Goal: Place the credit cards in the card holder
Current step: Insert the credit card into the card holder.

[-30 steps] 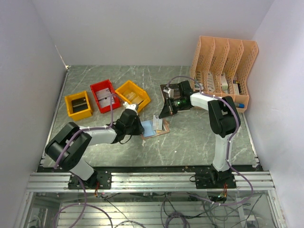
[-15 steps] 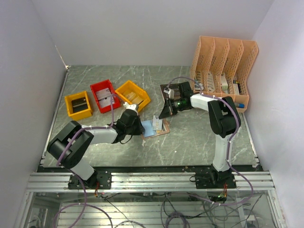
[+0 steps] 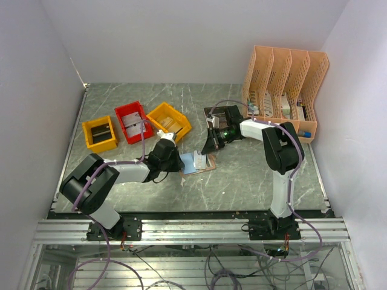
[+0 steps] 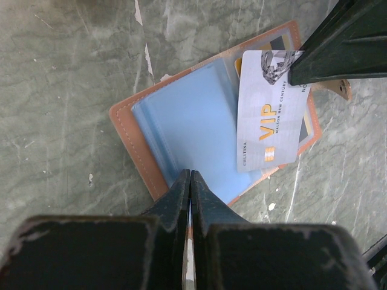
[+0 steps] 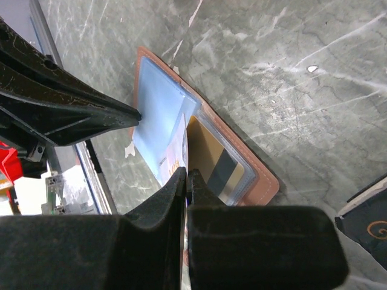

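Observation:
The card holder [image 3: 195, 163] lies open on the table, tan leather rim [image 4: 129, 124] showing. A light blue card [image 4: 193, 121] fills its left sleeve and an orange-gold card [image 5: 208, 154] with a dark stripe sits in the right sleeve. My left gripper [image 4: 190, 176] is shut on the holder's near edge, a thin strip showing between the fingers. My right gripper [image 5: 187, 175] is shut on the grey-silver VIP card [image 4: 269, 124], held tilted over the holder's fold and right sleeve. The card's lower end reaches about to the holder's near edge.
A black book [image 3: 219, 113] lies behind the holder under the right arm. The peach slotted file rack [image 3: 284, 81] stands at the back right. A red bin [image 3: 133, 121] and two yellow bins [image 3: 100, 133] [image 3: 169, 119] sit at the left.
My right gripper has shifted slightly left and nearer with the silver card, closer over the holder. The left gripper has stayed shut on the holder's edge.

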`<state>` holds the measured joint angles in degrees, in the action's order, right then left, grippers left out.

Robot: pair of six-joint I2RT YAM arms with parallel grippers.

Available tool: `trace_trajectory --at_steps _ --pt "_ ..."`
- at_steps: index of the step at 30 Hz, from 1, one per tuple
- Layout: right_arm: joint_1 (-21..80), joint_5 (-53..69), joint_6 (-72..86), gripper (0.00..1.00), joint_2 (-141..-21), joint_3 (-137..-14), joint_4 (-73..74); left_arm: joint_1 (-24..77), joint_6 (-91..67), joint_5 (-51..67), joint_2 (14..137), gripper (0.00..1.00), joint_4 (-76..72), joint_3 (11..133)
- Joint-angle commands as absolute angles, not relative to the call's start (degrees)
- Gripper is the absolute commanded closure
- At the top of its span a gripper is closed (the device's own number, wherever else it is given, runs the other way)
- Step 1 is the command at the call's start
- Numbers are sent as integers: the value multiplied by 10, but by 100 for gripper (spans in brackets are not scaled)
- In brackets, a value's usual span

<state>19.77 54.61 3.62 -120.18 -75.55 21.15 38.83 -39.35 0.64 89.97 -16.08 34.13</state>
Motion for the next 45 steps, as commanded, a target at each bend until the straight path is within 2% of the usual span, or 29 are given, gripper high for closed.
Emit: trace_trajectory --at_steps 1,13,20,24,32,45 --pt "207 533 18 100 -1220 -771 229 391 -376 -15 893 90 -142 333" --pt "222 526 13 100 -1240 -791 248 390 -352 -43 858 84 -99 343" --pt "222 514 25 100 -1243 -796 255 390 -356 -82 813 71 -59 338" --pt "223 496 29 100 -1241 -798 262 390 -361 -66 823 65 -73 337" --pt "231 462 13 100 -1250 -827 303 390 -364 -49 862 61 -79 359" --pt "240 433 2 100 -1267 -848 336 389 -348 -45 896 63 -68 389"
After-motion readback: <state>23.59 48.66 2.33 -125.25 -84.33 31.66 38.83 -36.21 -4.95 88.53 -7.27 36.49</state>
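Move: The card holder lies open beside the left fingertips, its middle about 6 cm to the right, 1 cm farther out and 1 cm lower; the VIP card's middle is roughly 7 cm right and 2 cm ahead of this hand. From the right hand, which already pinches that card at one corner, the holder's blue page is centred some 5 cm back, 6 cm left and 2 cm below. The black book lies about 9 cm ahead of the right hand and 7 cm to its right. Bring the left gripper off the left side of the blue page in a low hop of about 2 cm, going some 2.5 cm left and opening the fingers partway, then set it down astride the holder's brown left edge. With the right, keep the pinch on the VIP card and slide it roughly 1.5 cm left onto the blue page while sinking about as much. ##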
